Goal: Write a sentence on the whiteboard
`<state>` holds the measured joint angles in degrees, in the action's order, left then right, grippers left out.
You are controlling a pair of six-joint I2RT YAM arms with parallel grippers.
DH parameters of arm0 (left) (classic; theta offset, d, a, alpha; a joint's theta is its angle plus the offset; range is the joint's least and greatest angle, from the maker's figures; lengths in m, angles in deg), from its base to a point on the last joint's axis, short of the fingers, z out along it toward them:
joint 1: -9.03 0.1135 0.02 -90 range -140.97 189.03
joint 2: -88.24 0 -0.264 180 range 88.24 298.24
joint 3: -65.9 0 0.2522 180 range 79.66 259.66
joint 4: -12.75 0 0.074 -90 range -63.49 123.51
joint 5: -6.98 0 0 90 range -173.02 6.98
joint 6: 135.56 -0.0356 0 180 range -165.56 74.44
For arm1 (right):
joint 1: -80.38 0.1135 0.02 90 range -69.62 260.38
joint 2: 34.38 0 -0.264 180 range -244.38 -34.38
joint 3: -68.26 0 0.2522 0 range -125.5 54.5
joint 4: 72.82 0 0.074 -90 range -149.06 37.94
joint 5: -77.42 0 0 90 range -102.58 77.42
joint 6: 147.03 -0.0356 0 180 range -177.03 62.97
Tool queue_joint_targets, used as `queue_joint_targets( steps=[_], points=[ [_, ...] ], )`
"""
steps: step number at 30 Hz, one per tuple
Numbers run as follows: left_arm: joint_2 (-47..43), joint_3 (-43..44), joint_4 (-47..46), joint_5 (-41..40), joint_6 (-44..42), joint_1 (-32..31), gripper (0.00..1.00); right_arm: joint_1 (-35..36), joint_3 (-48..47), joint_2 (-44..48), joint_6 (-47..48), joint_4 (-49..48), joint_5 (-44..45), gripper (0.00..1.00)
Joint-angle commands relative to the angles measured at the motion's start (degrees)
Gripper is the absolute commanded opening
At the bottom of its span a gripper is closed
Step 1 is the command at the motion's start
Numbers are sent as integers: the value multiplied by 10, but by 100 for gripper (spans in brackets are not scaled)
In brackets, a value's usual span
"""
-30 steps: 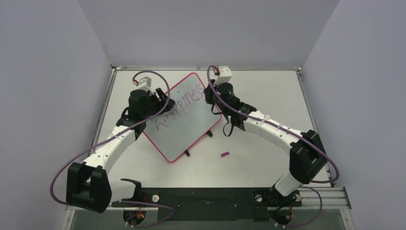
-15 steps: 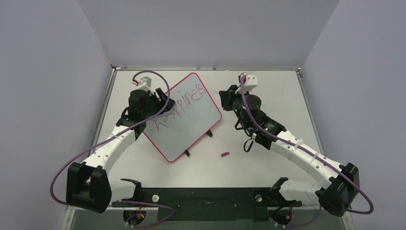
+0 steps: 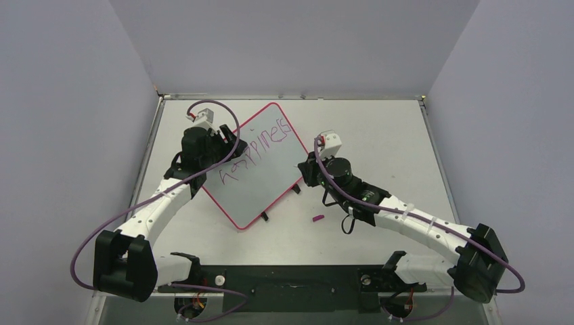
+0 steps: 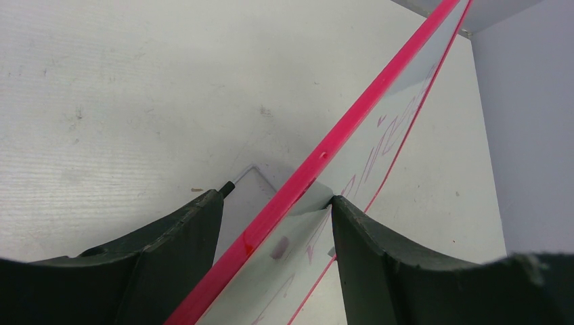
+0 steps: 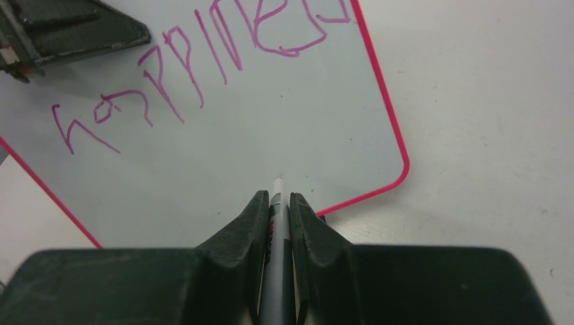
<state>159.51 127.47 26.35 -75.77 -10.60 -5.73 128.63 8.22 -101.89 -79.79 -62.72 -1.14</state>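
The whiteboard (image 3: 271, 172), white with a thin red-pink frame, stands tilted and turned diagonally above the table. The sentence (image 3: 260, 145) on it is one slanted purple-magenta word, "happiness" (image 5: 196, 74). My left gripper (image 3: 227, 145) is at the board's left edge. In the left wrist view it stands open (image 4: 276, 196) astride the red frame (image 4: 352, 122), its right finger against the board's face. My right gripper (image 3: 308, 172) is shut on a grey marker (image 5: 277, 203). The marker's tip points at blank board (image 5: 271, 135) below the word, near the board's right corner.
A small purple marker cap (image 3: 317, 218) lies on the white table (image 3: 379, 135) in front of the board. Two black clips (image 3: 265, 217) stick out of the board's near edge. Grey walls close the table in at the back and on both sides.
My right arm left the end of the word, swung out to the right, and came back lower to the board's right corner, marker still held. The left arm and board have not moved.
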Motion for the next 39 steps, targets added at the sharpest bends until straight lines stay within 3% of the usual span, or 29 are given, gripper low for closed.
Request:
queue_joint_targets(
  steps=[1, 7, 21, 27, 39],
  points=[
    [9, -24, -23, -23, -21, -14, 47, 17, 19, 14, 9, -68, -47, 0],
    [12, -24, -22, -26, -20, -13, 46, 45, 42, -2, -1, -135, -84, 0],
    [5, -26, -20, -34, -19, -13, 46, 155, 16, -122, 11, -246, -60, 0],
    [5, -25, -17, -39, -16, -13, 46, 195, -14, -174, 32, -258, -28, 0],
    [5, -24, -10, -50, -10, -13, 46, 202, -77, -245, 38, -264, 0, 0]
  ],
)
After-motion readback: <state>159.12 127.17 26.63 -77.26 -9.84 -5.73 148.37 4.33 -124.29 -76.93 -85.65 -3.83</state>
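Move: The right hand holds the marker, its tip toward the whiteboard; the blank strip under the "h" of "happiness" lies about 19 cm to its left, 7 cm back and some 6 cm lower. The word's middle is roughly 13 cm left and 5 cm ahead, the nearer black clip 2 cm left and 6 cm back, and the marker cap 4 cm right and 15 cm back on the table. From the left hand the blank strip is about 14 cm back, level sideways, 7 cm lower. Leftward and back, the right hand sweeps the marker along below the written word, some 16 cm left and 10 cm back, sinking about 5 cm and turning some 25 degrees counter-clockwise. Near the end it eases about a centimetre forward and up again, tip close to the board's blank surface under the "h"; the fingers keep their grip. The left hand still holds the whiteboard's upper edge steady. ##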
